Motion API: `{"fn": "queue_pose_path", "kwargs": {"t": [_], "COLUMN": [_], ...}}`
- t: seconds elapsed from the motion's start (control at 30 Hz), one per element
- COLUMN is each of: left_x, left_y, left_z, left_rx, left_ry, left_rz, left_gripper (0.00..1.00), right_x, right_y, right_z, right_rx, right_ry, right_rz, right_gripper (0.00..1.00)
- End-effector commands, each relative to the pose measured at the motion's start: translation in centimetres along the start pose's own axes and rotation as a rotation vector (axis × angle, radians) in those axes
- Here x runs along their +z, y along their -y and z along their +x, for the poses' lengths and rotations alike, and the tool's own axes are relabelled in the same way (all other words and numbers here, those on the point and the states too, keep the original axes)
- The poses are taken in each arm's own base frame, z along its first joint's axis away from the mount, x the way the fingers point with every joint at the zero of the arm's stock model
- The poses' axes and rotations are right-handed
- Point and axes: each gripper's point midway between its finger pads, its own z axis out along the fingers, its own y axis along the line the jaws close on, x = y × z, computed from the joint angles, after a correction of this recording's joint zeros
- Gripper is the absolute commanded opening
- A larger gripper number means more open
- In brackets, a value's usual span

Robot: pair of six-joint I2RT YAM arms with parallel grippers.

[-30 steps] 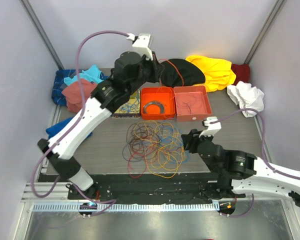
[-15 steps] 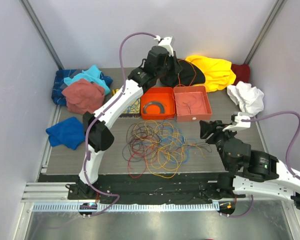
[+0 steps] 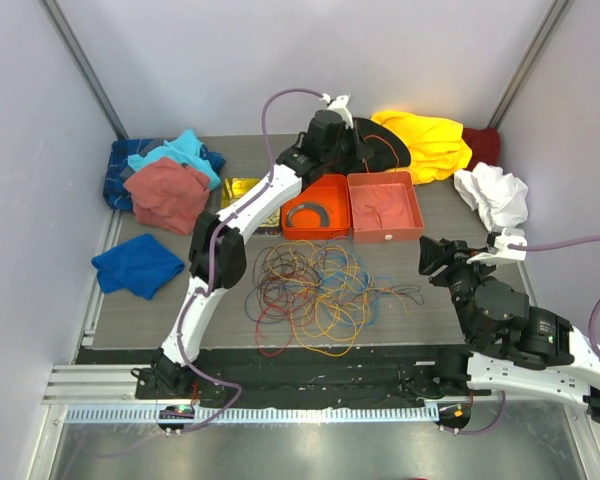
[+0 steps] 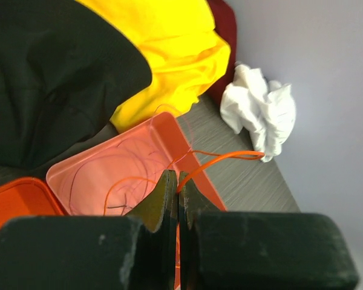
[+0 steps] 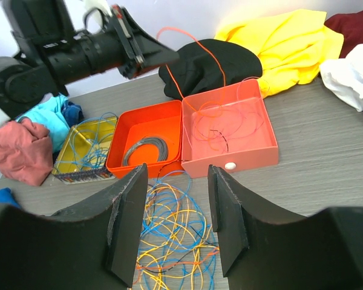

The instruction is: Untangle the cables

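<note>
The cables (image 3: 315,295) lie in a loose tangle of yellow, orange, blue, red and dark wires on the table's middle; the right wrist view shows this tangle (image 5: 175,241) below my fingers. My left gripper (image 3: 366,150) hangs behind the pink box (image 3: 385,237), shut on one orange cable (image 4: 224,156). That orange cable (image 5: 196,48) loops up and trails down into the pink box (image 5: 242,160). In its own view the left gripper (image 4: 176,178) pinches the wire between closed jaws. My right gripper (image 3: 430,255) is open and empty, right of the tangle, and its own camera shows this gripper (image 5: 176,175) aimed at the boxes.
An orange box (image 3: 315,236) holds a grey coil (image 3: 308,213). A yellow tray (image 5: 85,148) holds blue wires. Cloths ring the back: black (image 3: 380,145), yellow (image 3: 430,140), dark red (image 3: 483,145), white (image 3: 492,195), salmon (image 3: 165,190), teal (image 3: 185,148), blue (image 3: 135,262).
My left arm has come down and moved right, behind the pink box, carrying the orange cable. My right arm has drawn back to the right, away from the tangle.
</note>
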Motion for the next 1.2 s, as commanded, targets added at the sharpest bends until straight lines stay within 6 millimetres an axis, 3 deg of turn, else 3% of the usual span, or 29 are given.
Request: {"fn": "queue_pose_path", "kwargs": {"t": [0.0,0.1,0.2,0.37,0.43,0.47,0.5,0.53,0.57,0.6,0.63,0.7,0.77,0.83,0.87,0.9,0.93,0.97,1.0,1.03,1.07,1.1,1.17], "left_x": [1.2,1.8,2.6,2.9,2.2,1.8,1.4,0.3,-0.2,-0.7,-2.2,-3.4,-5.9,-7.5,-10.1,-11.2,-12.3,-15.0,-16.4,-17.0,-17.9,-20.0,-21.5], "left_y": [-1.3,-3.5,-3.9,-3.6,-3.0,-3.2,-3.3,-2.1,-1.9,-2.7,-1.2,-1.4,0.5,0.5,2.6,2.7,2.3,3.5,3.7,2.0,1.5,1.9,-2.1], "left_z": [0.8,2.8,5.3,8.4,8.0,8.3,8.1,6.3,5.3,6.1,3.8,3.3,0.4,-0.5,-3.3,-4.5,-4.2,-6.1,-6.7,-5.3,-5.0,-5.8,-2.7], "left_rx": [0.022,0.047,0.035,0.075,0.097,0.106,0.124,0.142,0.154,0.166,0.179,0.192,0.202,0.206,0.214,0.215,0.213,0.211,0.209,0.197,0.189,0.178,0.125], "left_ry": [-0.006,-0.044,-0.108,-0.208,-0.215,-0.221,-0.220,-0.184,-0.152,-0.169,-0.121,-0.096,-0.027,0.017,0.086,0.136,0.141,0.206,0.231,0.217,0.220,0.251,0.190], "left_rz": [-0.016,-0.075,-0.048,-0.014,0.004,-0.005,-0.009,-0.001,-0.011,-0.033,-0.022,-0.043,-0.032,-0.053,-0.034,-0.054,-0.073,-0.077,-0.084,-0.141,-0.165,-0.174,-0.340], "left_gripper": [0.00,0.00,0.00,0.00,0.01,0.19,0.30,0.42,0.77,0.92,1.00,1.00,1.00,1.00,1.00,1.00,1.00,1.00,1.00,1.00,1.00,1.00,1.00], "right_x": [0.2,0.2,0.3,0.4,0.5,0.5,0.5,0.5,0.5,0.5,0.5,0.6,0.6,0.7,0.7,0.7,0.8,0.8,0.9,0.9,1.0,1.1,1.1], "right_y": [0.0,0.0,-0.1,-0.5,-0.7,-0.6,-0.6,-0.6,-0.7,-0.7,-0.7,-1.0,-1.2,-1.5,-1.7,-1.7,-1.8,-1.9,-2.1,-2.3,-2.4,-2.7,-3.0], "right_z": [-0.6,-0.5,-0.3,0.0,0.1,-0.1,0.0,-0.1,-0.1,-0.2,0.0,-0.1,0.2,0.4,0.5,0.6,0.8,0.9,1.2,1.5,1.7,2.1,2.8], "right_rx": [0.010,-0.001,-0.009,-0.022,-0.025,-0.024,-0.025,-0.025,-0.024,-0.021,-0.028,-0.018,-0.019,-0.014,-0.012,-0.009,-0.015,-0.010,-0.019,-0.024,-0.027,-0.035,-0.046], "right_ry": [0.025,0.023,0.021,0.012,0.010,0.012,0.012,0.012,0.014,0.015,0.013,0.012,0.006,0.002,0.000,-0.001,-0.005,-0.006,-0.012,-0.017,-0.021,-0.027,-0.041], "right_rz": [0.029,0.028,0.031,0.024,0.023,0.025,0.025,0.026,0.029,0.029,0.030,0.023,0.018,0.011,0.007,0.006,0.003,0.001,-0.001,-0.007,-0.008,-0.013,-0.027], "right_gripper": [0.52,0.52,0.52,0.53,0.53,0.53,0.53,0.53,0.53,0.53,0.53,0.53,0.53,0.53,0.53,0.53,0.53,0.53,0.53,0.52,0.53,0.53,0.53]}}
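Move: The orange-red cable is already pinched in the shut left fingers, part of it hanging into the pink box, whose middle lies roughly level with that hand, about 7 cm to its right and some 19 cm below. The orange box lies about 18 cm left of the pink one; the black cloth is some 15 cm ahead of the left hand and the yellow cloth 16 cm ahead, 21 cm right. From the right hand, the pink box is about 28 cm straight ahead, 26 cm lower. The orange-red cable is lowered towards the pink box by the left hand, nearly straight down some 13 cm, and let go as the fingers spread wide near the bottom, the wrist rolling about 15 degrees on the way. The emptied hand then climbs steeply, about 22 cm, swinging left and back away from the box, fingers still open. The right hand drifts only a couple of centimetres left, half open. ##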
